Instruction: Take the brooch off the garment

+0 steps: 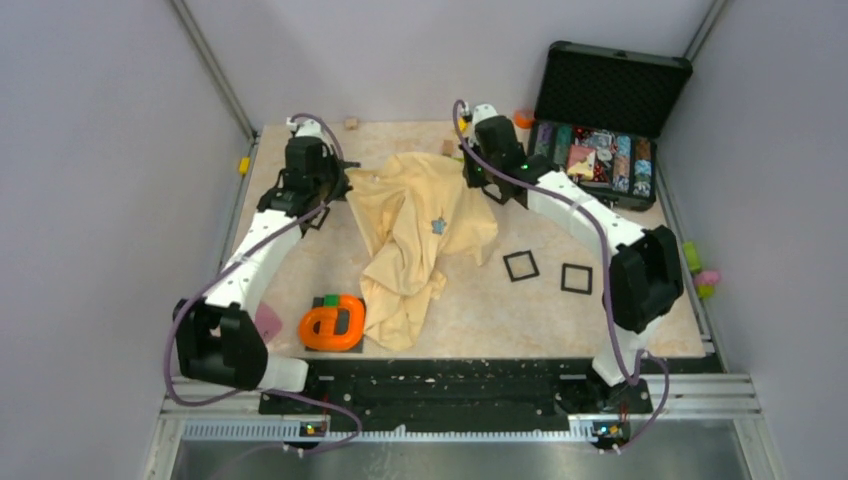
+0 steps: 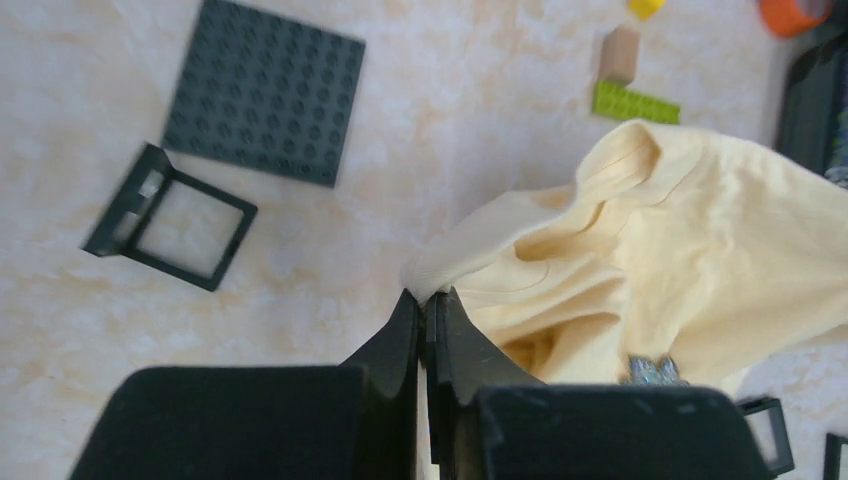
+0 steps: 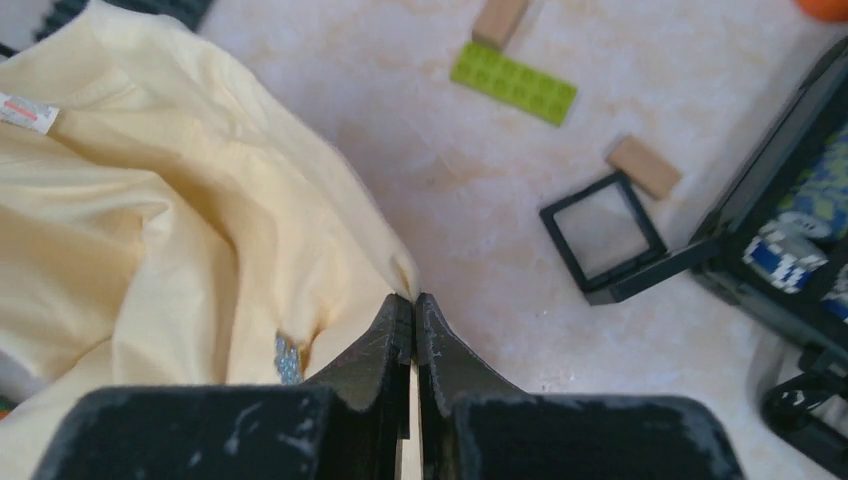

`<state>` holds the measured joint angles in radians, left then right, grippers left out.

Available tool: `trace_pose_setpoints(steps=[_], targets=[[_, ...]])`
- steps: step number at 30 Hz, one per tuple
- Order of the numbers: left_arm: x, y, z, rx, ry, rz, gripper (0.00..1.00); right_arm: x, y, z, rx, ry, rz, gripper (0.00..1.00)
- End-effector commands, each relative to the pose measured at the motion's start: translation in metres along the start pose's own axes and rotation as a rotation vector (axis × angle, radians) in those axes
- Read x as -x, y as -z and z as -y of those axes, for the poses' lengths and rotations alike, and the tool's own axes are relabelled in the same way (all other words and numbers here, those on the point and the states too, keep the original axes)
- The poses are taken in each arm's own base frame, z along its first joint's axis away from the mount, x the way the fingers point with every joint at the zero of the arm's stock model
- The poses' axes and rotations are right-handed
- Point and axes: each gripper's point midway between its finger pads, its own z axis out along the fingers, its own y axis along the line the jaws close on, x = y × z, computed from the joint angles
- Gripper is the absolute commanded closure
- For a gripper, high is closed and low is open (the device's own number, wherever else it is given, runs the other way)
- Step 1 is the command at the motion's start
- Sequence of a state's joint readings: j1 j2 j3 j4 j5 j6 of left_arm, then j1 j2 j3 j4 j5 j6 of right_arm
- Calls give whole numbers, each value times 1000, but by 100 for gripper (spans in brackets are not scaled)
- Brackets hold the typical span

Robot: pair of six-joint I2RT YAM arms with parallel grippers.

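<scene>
The garment (image 1: 415, 235), a pale yellow shirt, hangs from both grippers above the table. The brooch (image 1: 438, 226) is a tiny glittery silver-blue star pinned near its middle. It peeks out above the left gripper's body as brooch (image 2: 654, 371) and beside the right finger as brooch (image 3: 287, 358). My left gripper (image 2: 428, 297) is shut on the garment's (image 2: 680, 240) far-left edge, a fold of cloth pinched at its tips. My right gripper (image 3: 413, 297) is shut on the garment's (image 3: 150, 230) far-right edge. In the top view, the left gripper (image 1: 345, 185) and right gripper (image 1: 470, 178) flank the cloth.
An open black case (image 1: 610, 100) with chips stands at the back right. Two black square frames (image 1: 521, 265) (image 1: 576, 278) lie right of the shirt, an orange piece (image 1: 333, 323) at front left. A dark baseplate (image 2: 264, 90), another frame (image 2: 170, 217), a green brick (image 3: 512, 82) and wooden blocks (image 3: 645, 165) lie near the back.
</scene>
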<state>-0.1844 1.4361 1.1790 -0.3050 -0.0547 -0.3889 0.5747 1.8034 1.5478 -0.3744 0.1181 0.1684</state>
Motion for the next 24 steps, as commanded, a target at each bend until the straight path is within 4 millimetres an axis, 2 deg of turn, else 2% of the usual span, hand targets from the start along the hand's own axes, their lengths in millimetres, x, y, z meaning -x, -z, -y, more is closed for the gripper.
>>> trace_pose_setpoints(steps=[1,6,14,19,21,24], targets=[[59,51,2,21,-39,183,100,79,59,-2,27,6,207,100],[105,105,17,-20,-63,296,100,129,97,-2,30,28,317,100],[169,185,48,-124,-156,466,100,210,174,-16,104,51,508,100],[202,232,62,-144,-203,509,100,249,220,-14,96,81,590,100],[205,247,66,-162,-218,511,100,258,242,-17,116,89,627,100],[200,270,71,-205,-229,516,100,259,268,-24,176,100,659,100]])
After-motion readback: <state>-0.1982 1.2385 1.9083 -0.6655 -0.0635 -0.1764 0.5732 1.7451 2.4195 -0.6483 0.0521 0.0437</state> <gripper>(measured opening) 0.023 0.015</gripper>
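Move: The brooch sits on the garment strung between the two closed grippers, about 18 cm right, 5 cm back and 9 cm below the left hand. The same brooch is some 6 cm left of the right hand, 6 cm back and 9 cm below. On the table 17 cm down, the studded plate lies 8 cm ahead and 4 cm left of the left hand; from the right hand, the green brick is 11 cm ahead, 2 cm left, and the hinged frame 6 cm ahead, 7 cm right. Both hands keep pinching the garment and hoist it about 33 cm upward, fingers tipping up some 35 degrees. ##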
